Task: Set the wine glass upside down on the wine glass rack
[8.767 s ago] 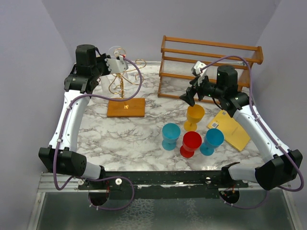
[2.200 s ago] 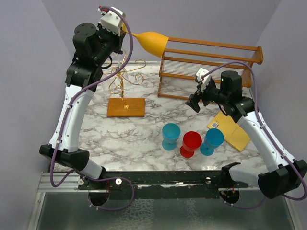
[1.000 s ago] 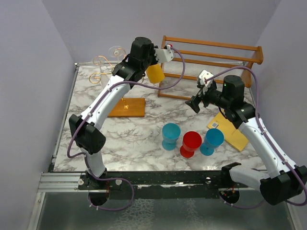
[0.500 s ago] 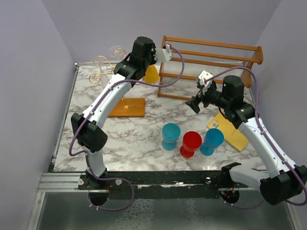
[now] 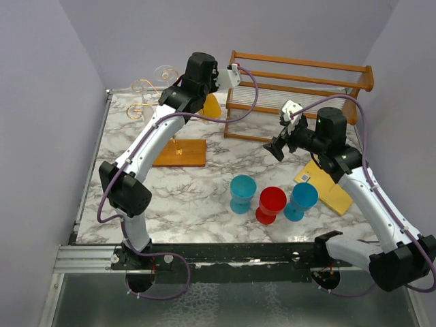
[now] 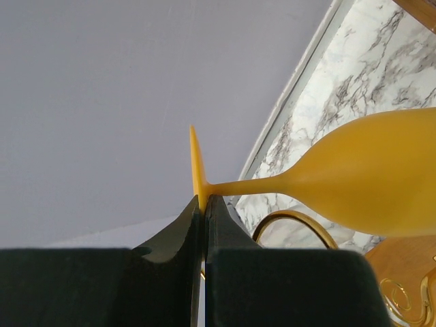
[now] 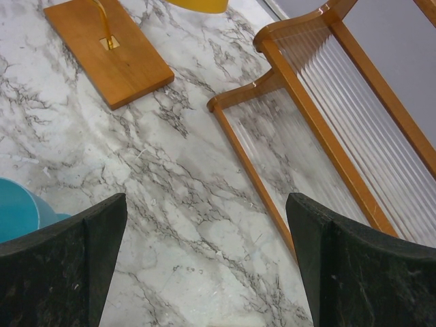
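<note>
My left gripper [image 6: 203, 199] is shut on the thin round foot of the yellow wine glass [image 6: 368, 174]. In its wrist view the glass lies sideways, with the stem running right to the bowl. From above, the bowl [image 5: 212, 106] hangs under my left wrist, right of the wine glass rack [image 5: 146, 99]. The rack is gold wire with curled arms on an orange wooden base [image 5: 179, 152]. One gold curl [image 6: 293, 221] shows just below the stem. My right gripper [image 5: 276, 144] is open over bare marble, its fingers [image 7: 102, 225] wide apart with nothing between them.
A brown slatted shelf rack [image 5: 300, 88] stands at the back right. Two blue cups [image 5: 242, 193] [image 5: 301, 199] and a red one [image 5: 272, 204] cluster at the front centre, beside a flat yellow card [image 5: 325, 184]. A clear glass foot [image 5: 165, 73] shows at the wire rack's top.
My left arm has drawn the yellow glass slightly left, so more of the bowl sits behind the wrist. The right arm has not moved.
</note>
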`<state>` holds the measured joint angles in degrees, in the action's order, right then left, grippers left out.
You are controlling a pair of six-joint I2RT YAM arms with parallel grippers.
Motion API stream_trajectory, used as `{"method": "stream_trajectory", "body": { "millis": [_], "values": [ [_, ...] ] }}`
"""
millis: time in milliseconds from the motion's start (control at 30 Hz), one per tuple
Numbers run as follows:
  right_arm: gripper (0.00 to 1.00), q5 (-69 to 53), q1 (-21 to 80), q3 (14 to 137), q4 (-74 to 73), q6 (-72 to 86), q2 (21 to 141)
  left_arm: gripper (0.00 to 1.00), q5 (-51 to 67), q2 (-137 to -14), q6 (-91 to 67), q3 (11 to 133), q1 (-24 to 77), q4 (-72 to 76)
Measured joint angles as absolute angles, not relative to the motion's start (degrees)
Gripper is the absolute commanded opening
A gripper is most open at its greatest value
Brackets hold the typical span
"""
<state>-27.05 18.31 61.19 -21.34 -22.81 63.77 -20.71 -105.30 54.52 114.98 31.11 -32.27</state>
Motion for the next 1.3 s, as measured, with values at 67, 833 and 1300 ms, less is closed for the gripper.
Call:
{"method": "stream_trajectory", "body": {
  "millis": [67, 833, 1300],
  "values": [
    [1.0, -27.05, 18.31, 61.19, -21.34, -22.81, 63.75, 0.0, -21.04, -104.92, 54.5, 114.87, 31.07, -32.4],
    [1.0, -27.07, 18.31, 61.19, -21.37, -22.81, 63.92, 0.0, -23.57, -100.57, 54.57, 112.68, 30.83, -35.77],
    [1.0, -27.07, 18.31, 61.19, -21.37, -22.83, 64.1, 0.0, -23.53, -93.38, 55.07, 106.54, 32.56, -36.49]
  ]
}}
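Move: The left hand holds the yellow wine glass upside down by its foot. The gold rack's near right-hand hook lies about 8 cm back, 4 cm to the left and 4 cm below it. The far right-hand hook is roughly 2 cm back and 4 cm left, the rack's post 5 cm back and 13 cm left, and a hung clear glass 3 cm ahead and 14 cm left. From the right hand, the near hook is some 8 cm ahead, 24 cm left and slightly higher. Keep the yellow glass's foot pinched and bring the left gripper left and up with a little backward drift, to take the glass over towards the rack's right side. Then let it dip slightly and draw it back towards the near right-hand hook, about 6 cm back and 3 cm left in all, ending some 2 cm higher. Hold the wrist nearly steady and the fingers shut. ##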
